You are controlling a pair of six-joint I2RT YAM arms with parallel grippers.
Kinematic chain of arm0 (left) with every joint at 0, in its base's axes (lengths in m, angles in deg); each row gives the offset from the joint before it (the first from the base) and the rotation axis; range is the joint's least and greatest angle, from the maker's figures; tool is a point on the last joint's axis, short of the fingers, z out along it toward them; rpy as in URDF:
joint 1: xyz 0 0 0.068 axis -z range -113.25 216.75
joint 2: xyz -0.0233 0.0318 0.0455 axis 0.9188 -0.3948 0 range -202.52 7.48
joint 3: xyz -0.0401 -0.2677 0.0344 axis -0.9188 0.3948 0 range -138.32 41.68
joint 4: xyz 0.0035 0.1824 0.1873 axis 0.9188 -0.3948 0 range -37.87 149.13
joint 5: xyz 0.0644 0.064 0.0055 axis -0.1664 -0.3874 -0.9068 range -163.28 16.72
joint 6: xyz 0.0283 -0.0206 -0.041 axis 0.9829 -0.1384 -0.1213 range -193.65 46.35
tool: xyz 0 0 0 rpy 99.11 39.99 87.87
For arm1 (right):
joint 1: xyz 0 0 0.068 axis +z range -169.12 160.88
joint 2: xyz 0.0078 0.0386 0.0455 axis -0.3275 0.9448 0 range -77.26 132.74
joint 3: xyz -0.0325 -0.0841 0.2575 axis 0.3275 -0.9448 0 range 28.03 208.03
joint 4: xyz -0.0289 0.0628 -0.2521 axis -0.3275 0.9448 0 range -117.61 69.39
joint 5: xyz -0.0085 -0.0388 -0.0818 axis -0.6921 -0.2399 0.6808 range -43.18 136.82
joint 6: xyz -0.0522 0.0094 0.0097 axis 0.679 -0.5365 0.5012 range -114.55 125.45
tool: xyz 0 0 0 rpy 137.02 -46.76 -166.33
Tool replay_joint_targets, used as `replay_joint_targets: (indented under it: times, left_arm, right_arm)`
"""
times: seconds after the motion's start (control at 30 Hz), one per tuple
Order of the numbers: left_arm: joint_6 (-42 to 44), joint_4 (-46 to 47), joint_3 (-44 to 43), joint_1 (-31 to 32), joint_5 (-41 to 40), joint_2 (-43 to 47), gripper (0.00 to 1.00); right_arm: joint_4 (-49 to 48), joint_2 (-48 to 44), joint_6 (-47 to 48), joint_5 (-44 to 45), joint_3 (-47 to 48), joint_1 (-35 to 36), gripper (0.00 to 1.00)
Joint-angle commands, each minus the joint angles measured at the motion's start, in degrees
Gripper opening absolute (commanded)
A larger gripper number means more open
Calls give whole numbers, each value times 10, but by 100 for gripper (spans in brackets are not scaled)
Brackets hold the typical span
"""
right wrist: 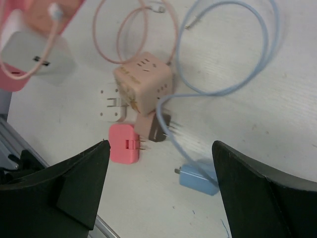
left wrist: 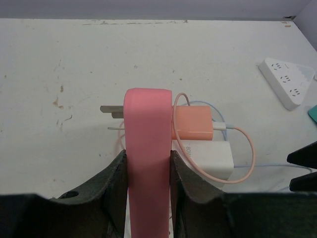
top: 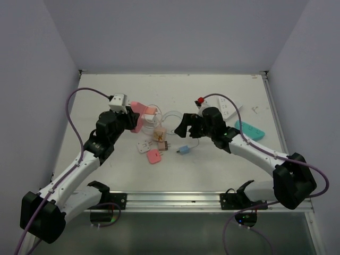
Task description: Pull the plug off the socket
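Note:
My left gripper (left wrist: 147, 159) is shut on a long pink socket bar (left wrist: 147, 144), held at the back left of the table (top: 137, 112). An orange charger (left wrist: 193, 124) and a white charger (left wrist: 210, 156) sit against the bar's right side, and metal prongs (left wrist: 111, 110) stick out on its left. A small blue plug (right wrist: 198, 176) with a blue cable (right wrist: 237, 84) lies flat on the table (top: 184, 150), apart from the socket. My right gripper (right wrist: 161, 145) hovers over it, open with nothing between its fingers (top: 186, 125).
A beige cube socket (right wrist: 143, 82), a brown plug (right wrist: 156, 126), a pink adapter (right wrist: 124, 144) and a white adapter (right wrist: 111, 104) cluster mid-table. A white power strip (top: 226, 106) and a teal one (top: 249, 130) lie at the right. A metal rail (top: 170, 199) runs along the near edge.

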Motion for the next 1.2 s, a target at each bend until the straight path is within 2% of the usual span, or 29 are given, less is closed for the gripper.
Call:
replay_joint_targets:
  times: [0.0, 0.07, 0.2, 0.5, 0.8, 0.97, 1.03, 1.07, 1.1, 1.17]
  left_arm:
    - [-13, 42, -49, 1, 27, 5, 0]
    - [-17, 38, -57, 1, 34, 8, 0]
    - [-25, 17, -75, 0, 40, 11, 0]
    - [-45, 1, -87, 0, 62, 22, 0]
    - [-85, -4, -93, 0, 78, 18, 0]
    - [-91, -4, -91, 0, 76, 15, 0]
    - [-89, -2, -90, 0, 71, 16, 0]
    - [-84, -1, -90, 0, 68, 15, 0]
    - [-79, -3, -90, 0, 64, 14, 0]
    - [-60, -12, -90, 0, 34, 13, 0]
  right_arm:
    - [-37, 2, 111, -43, 56, 41, 88]
    - [-51, 15, 154, -45, 73, 75, 88]
    - [-89, 53, 178, -58, 105, 107, 88]
    - [-183, 86, 199, -48, 118, 112, 87]
    - [-257, 108, 196, -48, 111, 113, 82]
    - [-262, 115, 194, -67, 117, 112, 70]
    - [-260, 114, 196, -72, 115, 113, 60]
    - [-260, 114, 201, -72, 113, 113, 54]
    - [-258, 111, 203, -70, 108, 113, 37]
    - [-250, 100, 212, -70, 99, 112, 23]
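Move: The white plug, sticking out sideways from the pink socket, lies about 14 cm to the right hand's left, some 2 cm farther out and 4 cm higher. The orange plug sits about 4 cm beyond it on the same socket. On the table, 7 to 9 cm below the right hand, the peach cube is about 10 cm left and 3 cm out, and the blue plug 3 cm back. From the left hand, the white plug is 7 cm to the right, 2 cm ahead. Swing the open right gripper about 12 cm left and 7 cm up to the white plug, turning its fingers counter-clockwise and tipping them up by nearly 30 degrees, then close them and pinch the plug's outer end. Keep the left gripper's hold on the pink socket, lifting it 2 to 3 cm, shifting it about 2 cm right and rolling its right side up slightly. ##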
